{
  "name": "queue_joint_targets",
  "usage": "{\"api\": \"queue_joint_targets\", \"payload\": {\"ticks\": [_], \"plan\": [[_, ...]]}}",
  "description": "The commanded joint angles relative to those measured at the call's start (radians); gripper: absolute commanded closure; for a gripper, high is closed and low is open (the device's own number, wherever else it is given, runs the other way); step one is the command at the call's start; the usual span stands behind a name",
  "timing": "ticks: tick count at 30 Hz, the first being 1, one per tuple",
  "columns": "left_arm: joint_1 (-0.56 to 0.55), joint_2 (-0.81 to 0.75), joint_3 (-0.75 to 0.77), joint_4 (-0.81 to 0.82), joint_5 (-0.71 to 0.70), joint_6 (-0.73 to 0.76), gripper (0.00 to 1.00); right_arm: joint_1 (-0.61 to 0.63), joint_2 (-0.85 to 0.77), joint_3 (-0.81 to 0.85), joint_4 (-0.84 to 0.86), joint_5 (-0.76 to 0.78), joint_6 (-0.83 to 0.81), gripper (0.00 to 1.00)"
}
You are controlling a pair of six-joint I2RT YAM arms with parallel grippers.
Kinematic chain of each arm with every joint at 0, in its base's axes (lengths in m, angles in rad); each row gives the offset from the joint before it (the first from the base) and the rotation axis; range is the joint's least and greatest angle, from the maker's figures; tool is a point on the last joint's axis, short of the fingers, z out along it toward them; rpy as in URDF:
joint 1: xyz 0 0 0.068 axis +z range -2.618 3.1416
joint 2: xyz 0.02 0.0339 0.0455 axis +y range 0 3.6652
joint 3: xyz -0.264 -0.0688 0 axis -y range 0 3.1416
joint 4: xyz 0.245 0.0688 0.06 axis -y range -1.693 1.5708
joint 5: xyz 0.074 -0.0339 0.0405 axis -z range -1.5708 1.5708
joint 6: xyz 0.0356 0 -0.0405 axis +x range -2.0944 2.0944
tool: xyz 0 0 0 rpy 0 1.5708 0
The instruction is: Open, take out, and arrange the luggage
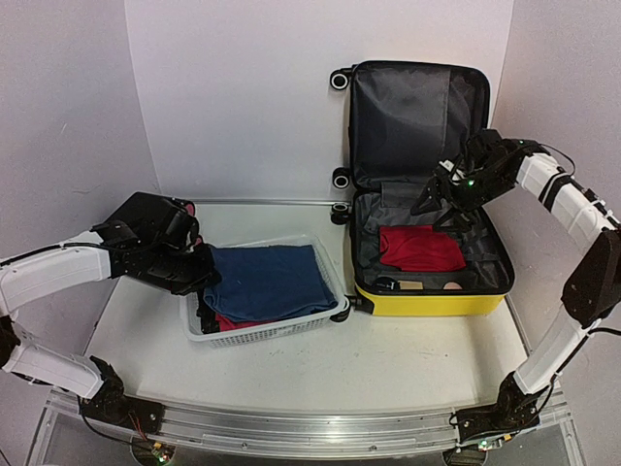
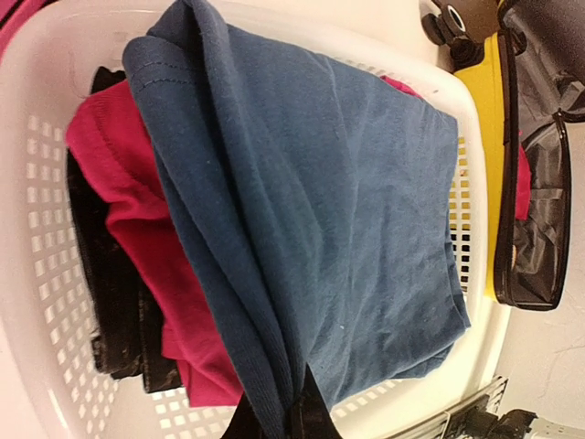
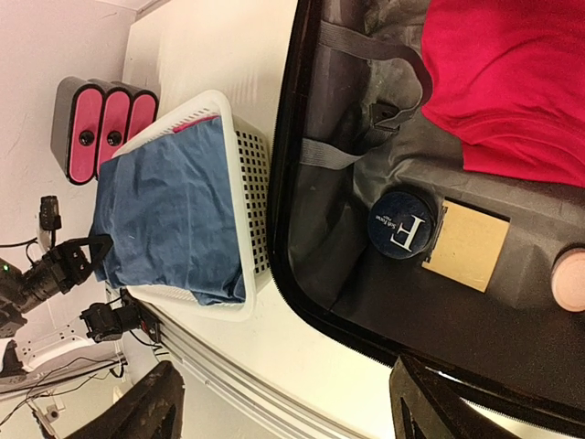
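Observation:
The yellow luggage point(image 1: 427, 301) lies open at the right, its lid standing against the back wall. Its grey lining point(image 3: 347, 238) holds a red garment point(image 1: 419, 248) point(image 3: 512, 82), a dark round tin marked F point(image 3: 400, 224), a tan card point(image 3: 466, 245) and a pinkish round thing point(image 3: 571, 279). My right gripper point(image 1: 432, 199) point(image 3: 288, 402) hangs open above the luggage's interior, holding nothing. My left gripper point(image 1: 199, 262) point(image 2: 292, 416) is shut on the edge of a blue garment point(image 1: 267, 280) point(image 2: 320, 201), which is draped over the white basket point(image 1: 272, 335).
In the basket point(image 2: 37, 229), a red garment point(image 2: 119, 210) and black folded items point(image 2: 101, 302) lie under the blue one. A black case with pink round ends point(image 3: 96, 128) stands behind the basket by the left wall. The luggage's wheels point(image 1: 339, 80) stick out to the left.

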State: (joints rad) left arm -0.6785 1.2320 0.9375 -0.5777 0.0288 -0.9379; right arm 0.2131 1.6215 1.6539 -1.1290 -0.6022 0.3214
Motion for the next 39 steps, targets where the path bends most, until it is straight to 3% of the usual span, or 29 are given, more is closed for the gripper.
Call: {"api": "queue_joint_targets", "payload": {"ticks": [1,28,30,32,33,39], "plan": [[0.01,-0.064,-0.011,-0.045,-0.078,0.025,1.0,0.002,0.017,0.048,0.006,-0.02,-0.016,0.21],[0.019,0.074,0.053,-0.202,-0.161,0.177,0.99,0.001,0.144,0.093,-0.023,0.012,-0.051,0.2],[0.019,0.092,0.074,-0.244,-0.162,0.176,0.85,0.002,0.157,0.1,-0.024,0.019,-0.051,0.2],[0.018,0.113,0.11,-0.316,-0.18,0.181,0.62,0.002,0.17,0.1,-0.025,0.038,-0.051,0.2],[0.019,0.118,0.132,-0.349,-0.19,0.191,0.55,0.001,0.175,0.099,-0.026,0.054,-0.054,0.2],[0.019,0.053,0.284,-0.443,-0.28,0.257,0.35,0.001,0.218,0.103,-0.039,0.189,-0.078,0.16]]}}
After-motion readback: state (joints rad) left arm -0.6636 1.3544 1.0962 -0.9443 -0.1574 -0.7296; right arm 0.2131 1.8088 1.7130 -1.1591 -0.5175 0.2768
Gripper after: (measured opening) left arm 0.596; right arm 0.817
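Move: The basket that the jeans are being laid into has its middle about 10 cm right of the left hand, level with it and some 8 cm below; the drawer box stands 11 cm to that hand's left and 10 cm farther out, the suitcase's near wheel 24 cm right and 3 cm back. The red garment in the suitcase lies some 14 cm below the right hand, 2 cm ahead and 2 cm left, with the round tin 7 cm back and 9 cm left of this hand and the pink disc 7 cm back and 4 cm right. The jeans' left edge, still pinched, is drawn left and down by the left hand, about 5 cm each way, the wrist rolling some 25 degrees so the fingers lose their slant to the right; near the basket's left side they open wide, let go and start up again. The open right hand sinks about 6 cm towards the red garment, easing forward. ##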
